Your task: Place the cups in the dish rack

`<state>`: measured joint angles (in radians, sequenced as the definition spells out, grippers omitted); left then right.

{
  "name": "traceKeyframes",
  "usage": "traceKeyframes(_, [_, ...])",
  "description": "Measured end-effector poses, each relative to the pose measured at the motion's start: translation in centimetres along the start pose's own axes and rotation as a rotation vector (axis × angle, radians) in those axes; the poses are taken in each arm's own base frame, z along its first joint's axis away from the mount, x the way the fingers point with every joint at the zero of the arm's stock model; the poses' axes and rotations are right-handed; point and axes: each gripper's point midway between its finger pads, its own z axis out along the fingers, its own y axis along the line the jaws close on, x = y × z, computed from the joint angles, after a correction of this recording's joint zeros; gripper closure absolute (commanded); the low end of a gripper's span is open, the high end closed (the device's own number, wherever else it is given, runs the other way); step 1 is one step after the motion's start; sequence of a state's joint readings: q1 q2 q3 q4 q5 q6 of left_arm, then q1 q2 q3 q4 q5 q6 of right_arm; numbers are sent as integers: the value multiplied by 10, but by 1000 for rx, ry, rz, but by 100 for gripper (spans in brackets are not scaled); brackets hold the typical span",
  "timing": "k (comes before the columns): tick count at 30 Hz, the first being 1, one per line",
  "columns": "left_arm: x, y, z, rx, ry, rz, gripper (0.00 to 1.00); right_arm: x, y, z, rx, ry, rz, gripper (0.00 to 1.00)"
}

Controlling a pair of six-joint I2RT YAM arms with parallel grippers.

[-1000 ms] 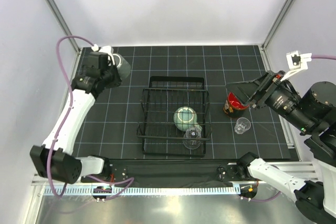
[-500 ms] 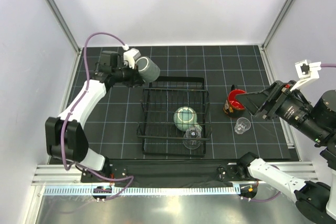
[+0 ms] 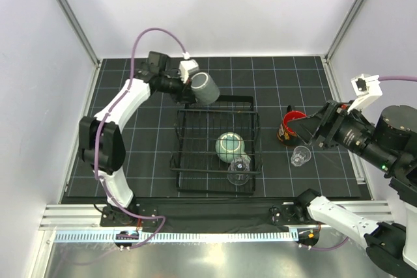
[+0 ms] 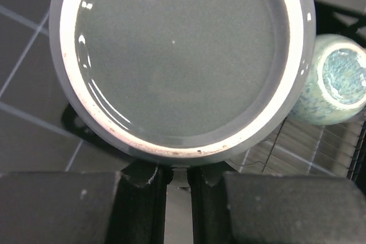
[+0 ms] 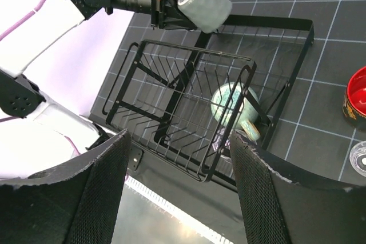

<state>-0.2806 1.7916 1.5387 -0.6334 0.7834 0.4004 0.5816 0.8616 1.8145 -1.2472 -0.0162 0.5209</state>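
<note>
My left gripper (image 3: pixel 189 86) is shut on the dark grey-green mug (image 3: pixel 206 88), holding it on its side in the air over the far-left corner of the black wire dish rack (image 3: pixel 218 110). In the left wrist view the mug (image 4: pixel 177 55) fills the frame above the closed jaws. A speckled pale-green mug (image 3: pixel 229 146) and a clear glass (image 3: pixel 239 168) lie in the rack. The dark cup with a red inside (image 3: pixel 291 125) and another clear glass (image 3: pixel 300 155) stand on the mat right of the rack. My right gripper (image 3: pixel 307 125) hovers open by the red cup, holding nothing.
The rack (image 5: pixel 194 51) sits mid-mat on the black gridded mat (image 3: pixel 143 154). The cage's side walls and posts stand close on the left and right. The metal rail (image 3: pixel 208 232) runs along the near edge.
The left arm has carried the dark grey-green mug from the far-left corner of the mat rightward to the rack's far-left corner. The right gripper drew back a little, then returned beside the red cup.
</note>
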Motion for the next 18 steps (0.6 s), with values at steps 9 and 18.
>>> traceKeyframes(9, [29, -36, 47, 69, 158, 121, 100, 19, -11, 17, 35, 67, 1, 29])
traceKeyframes(18, [61, -37, 65, 29, 248, 133, 100, 30, -18, 11, 38, 70, 7, 29])
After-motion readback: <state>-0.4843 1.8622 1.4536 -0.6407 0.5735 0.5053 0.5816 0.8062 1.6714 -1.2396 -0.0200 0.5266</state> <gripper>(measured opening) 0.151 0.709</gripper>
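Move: The left hand still holds the grey cup bottom up. The free spot for it in the rack's far part lies about 6 cm back, 9 cm right and 12 cm below. The light green mug in the rack is roughly 16 cm back, 14 cm right and 14 cm down; the clear glass beside it, some 24 back, 18 right and 15 down. From the right hand that free spot lies about 22 cm ahead, 20 left and 36 below. Keeping its pinch on the grey cup, the left hand brings it down some 8 cm into the far part of the rack, towards the light green mug. It also goes about 4 cm back and 4 cm right early on, then sinks almost straight, the fingers tipping roughly 15 degrees more downward and swinging slightly clockwise. The empty right hand, open, sinks about 4 cm. ##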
